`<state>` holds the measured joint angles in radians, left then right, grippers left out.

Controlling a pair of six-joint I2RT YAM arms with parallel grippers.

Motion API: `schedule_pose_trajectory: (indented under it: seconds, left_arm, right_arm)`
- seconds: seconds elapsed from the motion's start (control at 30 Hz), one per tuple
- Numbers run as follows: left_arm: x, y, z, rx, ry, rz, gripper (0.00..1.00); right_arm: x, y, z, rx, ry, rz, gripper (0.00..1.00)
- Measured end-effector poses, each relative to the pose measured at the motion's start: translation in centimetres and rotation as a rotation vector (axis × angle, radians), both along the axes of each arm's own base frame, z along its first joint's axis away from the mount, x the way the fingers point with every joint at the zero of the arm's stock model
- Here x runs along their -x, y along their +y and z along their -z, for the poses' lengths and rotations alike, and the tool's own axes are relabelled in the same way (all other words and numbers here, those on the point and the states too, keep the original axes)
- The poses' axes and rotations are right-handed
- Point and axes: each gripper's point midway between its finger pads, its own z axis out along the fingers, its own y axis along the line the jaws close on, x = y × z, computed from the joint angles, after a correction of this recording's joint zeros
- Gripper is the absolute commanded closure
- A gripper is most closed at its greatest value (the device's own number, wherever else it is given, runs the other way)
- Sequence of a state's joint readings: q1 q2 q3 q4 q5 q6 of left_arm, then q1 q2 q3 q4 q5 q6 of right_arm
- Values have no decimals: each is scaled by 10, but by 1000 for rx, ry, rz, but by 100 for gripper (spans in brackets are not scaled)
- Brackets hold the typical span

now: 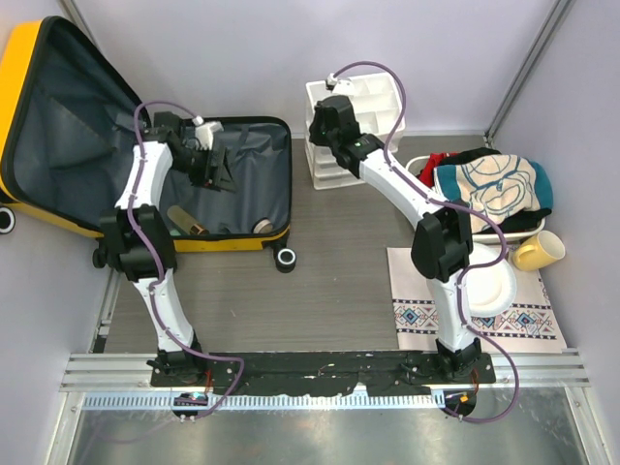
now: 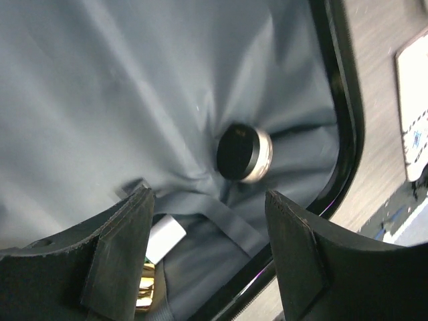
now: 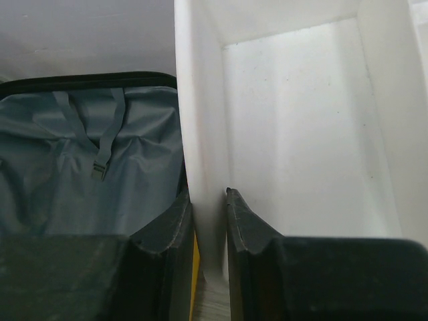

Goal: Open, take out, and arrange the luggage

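Note:
The yellow luggage [image 1: 21,82] lies open at the back left, its grey-lined lid leaning against the wall. My left gripper [image 1: 215,172] hangs open over the lower half's lining [image 2: 134,100], holding nothing. Past its fingertips [image 2: 210,194] a round black tin with a silver rim [image 2: 244,152] rests near the black zipper edge. A white card [image 2: 164,239] and a gold item [image 2: 145,291] lie lower left. My right gripper [image 1: 323,136] straddles the left wall of the white drawer organizer [image 3: 301,120], one finger on each side [image 3: 208,194], shut on that wall.
The organizer [image 1: 363,97] stands just right of the luggage [image 3: 80,180]. A pile of clothes [image 1: 494,184] sits at the right. In front of it, a yellow mug [image 1: 538,252] and a white plate [image 1: 489,286] rest on a patterned mat [image 1: 426,315]. A suitcase wheel [image 1: 286,258] sticks out.

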<state>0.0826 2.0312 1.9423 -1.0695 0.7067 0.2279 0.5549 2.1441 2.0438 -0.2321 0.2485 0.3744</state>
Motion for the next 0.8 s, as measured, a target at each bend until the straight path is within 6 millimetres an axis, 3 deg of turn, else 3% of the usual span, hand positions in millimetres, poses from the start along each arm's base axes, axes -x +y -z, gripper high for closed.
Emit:
schedule_pose_trajectory:
  seconds: [0.03,0.07,0.17,0.3,0.4,0.5,0.7,0.8]
  left_arm:
    - [8,-2,9,-7,23,24,30]
    - [15,-4,18,-14,47,47,30]
    - [31,-12,38,-18,103,87,30]
    - [37,-18,42,-16,115,110,30]
    - [34,-18,41,-11,105,109,30]
    - [31,-18,40,-10,93,100,30]
    - [22,-19,37,-3,72,75,30]
    - [19,-19,35,3,68,59,30]
  right_arm:
    - [2,3,0,-4,2,0,69]
    - [4,6,-1,-13,5,0,56]
    - [10,21,-5,-89,25,-13,39]
    - [13,30,-20,-130,9,-86,39]
    - [13,21,-35,-135,-5,-164,37]
    - [0,-26,-60,-120,-52,-175,37]
    - [-46,-174,-112,-65,-139,23,36]
    - [-61,-217,-125,-22,-157,84,33]
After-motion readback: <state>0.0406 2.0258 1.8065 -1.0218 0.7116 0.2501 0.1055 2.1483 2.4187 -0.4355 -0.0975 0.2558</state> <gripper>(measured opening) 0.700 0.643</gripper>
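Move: The white drawers are still pinched by the left wall of their open top in the right hand; their middle lies about 10 cm right of it, 4 cm farther out and 12 cm below. The suitcase's base is some 23 cm left and 6 cm nearer; the clothes tub 42 cm right, 8 cm nearer. From the left hand, the drawers are about 32 cm right and 14 cm farther out; the round jar lies 11 cm right, 5 cm nearer and 13 cm below. The white drawers get a last drag of about 3 cm left and slightly back by their pinched wall; then the right fingers open wide, let go, and the hand lifts and sweeps right over them, well clear and a little forward, ending about 12 cm higher. Meanwhile the open left hand dips down and back some 5 cm towards the jar, then creeps forward a little, touching nothing. ##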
